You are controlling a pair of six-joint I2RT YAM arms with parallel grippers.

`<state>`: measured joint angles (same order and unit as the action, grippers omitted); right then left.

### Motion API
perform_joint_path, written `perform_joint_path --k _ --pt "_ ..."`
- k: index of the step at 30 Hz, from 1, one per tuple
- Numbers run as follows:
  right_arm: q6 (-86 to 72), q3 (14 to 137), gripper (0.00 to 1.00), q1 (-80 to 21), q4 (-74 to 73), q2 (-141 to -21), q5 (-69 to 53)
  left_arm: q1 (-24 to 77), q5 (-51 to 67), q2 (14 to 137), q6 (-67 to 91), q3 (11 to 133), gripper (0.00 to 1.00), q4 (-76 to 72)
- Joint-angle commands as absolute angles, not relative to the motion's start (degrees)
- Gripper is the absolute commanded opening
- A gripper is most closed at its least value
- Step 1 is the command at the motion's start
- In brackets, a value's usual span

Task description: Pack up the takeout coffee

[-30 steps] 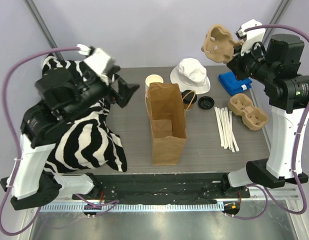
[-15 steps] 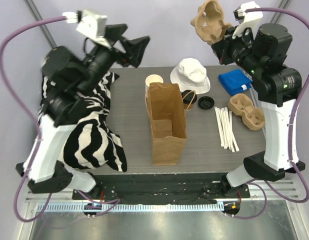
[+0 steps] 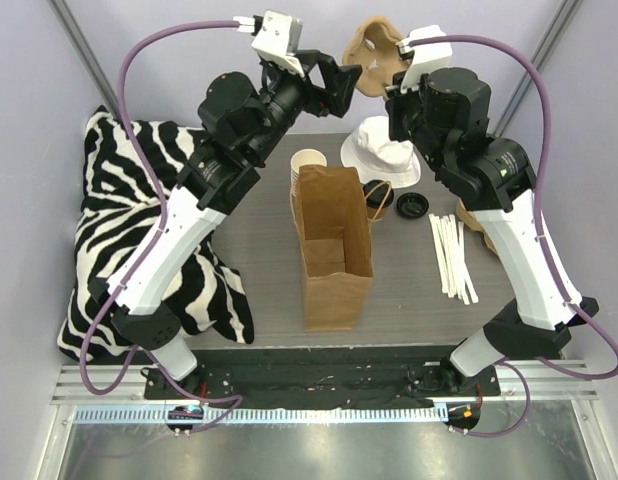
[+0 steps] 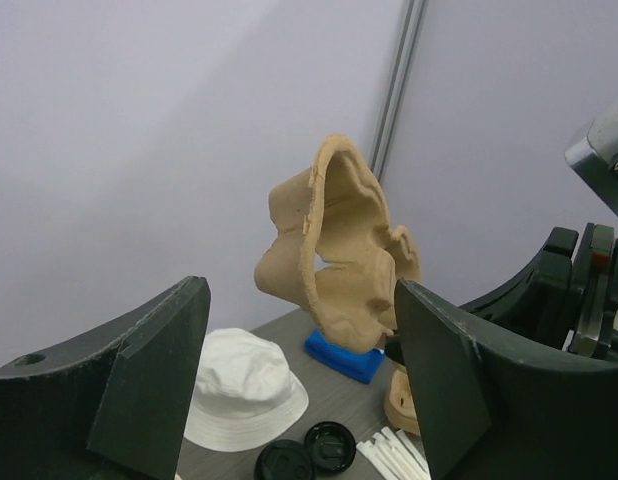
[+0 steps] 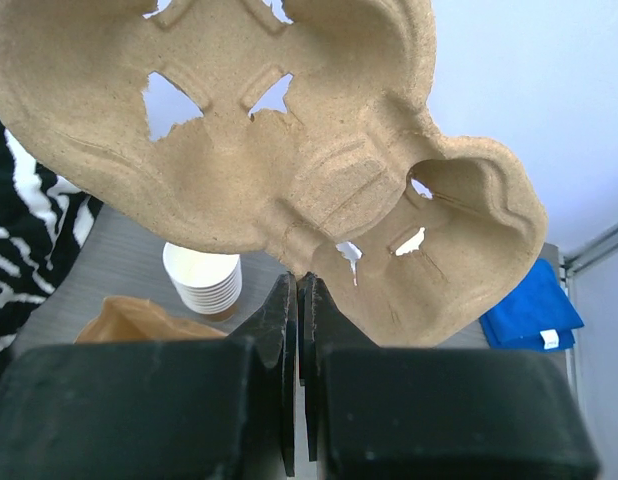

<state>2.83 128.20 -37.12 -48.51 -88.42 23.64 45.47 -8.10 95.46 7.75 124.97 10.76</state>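
The takeout coffee (image 3: 377,196), a cup with a black lid (image 4: 286,462), stands on the table just right of the brown paper bag (image 3: 332,245). My right gripper (image 3: 394,85) is high above the table's back edge, shut on the rim of a tan pulp cup tray (image 3: 374,50). In the right wrist view that tray (image 5: 289,150) fills the frame above the closed fingertips (image 5: 305,285). My left gripper (image 3: 341,85) hangs open just left of the tray. The tray (image 4: 339,250) sits beyond the wide-apart fingers (image 4: 159,370), untouched.
A stack of lidless cups (image 3: 307,165) stands behind the bag. A white bucket hat (image 3: 381,150), a loose black lid (image 3: 412,205) and white straws (image 3: 451,255) lie to the right. A blue cloth (image 4: 344,355) lies further back. A zebra-striped cloth (image 3: 149,240) covers the left.
Both arms have risen and swung inward to the back centre. The right gripper carried the pulp tray leftward, and the left gripper now faces it.
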Motion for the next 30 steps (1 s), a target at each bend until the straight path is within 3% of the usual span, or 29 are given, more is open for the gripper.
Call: perform_joint_path --k 1,6,17,30 --pt "1.67 128.06 0.01 -38.32 -43.33 -86.92 28.74 45.62 -10.62 94.48 10.72 128.23 0.75 5.36" --pt "0.44 127.88 0.01 -38.32 -43.59 -86.31 28.04 45.09 -17.05 95.10 10.28 129.37 0.69 4.93" --pt "0.09 127.88 0.01 -38.32 -43.94 -86.57 26.19 44.82 -11.61 95.54 11.78 128.06 0.66 5.71" --pt "-1.22 127.79 0.01 -38.32 -44.56 -86.22 23.47 44.83 -7.74 96.24 10.28 126.12 0.53 5.80"
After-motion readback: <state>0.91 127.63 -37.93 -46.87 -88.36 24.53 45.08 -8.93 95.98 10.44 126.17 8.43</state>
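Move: Ahead and to the right of the left hand, about 6 cm farther out, 7 cm across and nearly level, is the middle of the cup carrier. From the right fingers holding it, that middle is some 4 cm forward, 2 cm left and 7 cm up. From the left hand, the paper bag stands roughly 12 cm back, straight across and 45 cm down; the white hat lies about 22 cm ahead, 15 cm right and 52 cm down. Narrowing its open fingers by about a third beside the left edge of the cup carrier, the left hand rises some 2.5 cm and slips 2 cm left, rolling slightly. It pauses, then eases back right nearly 2 cm and down about 1 cm. The right hand stays almost in place, still pinching the carrier; whether the left fingers touch it can't be seen. ##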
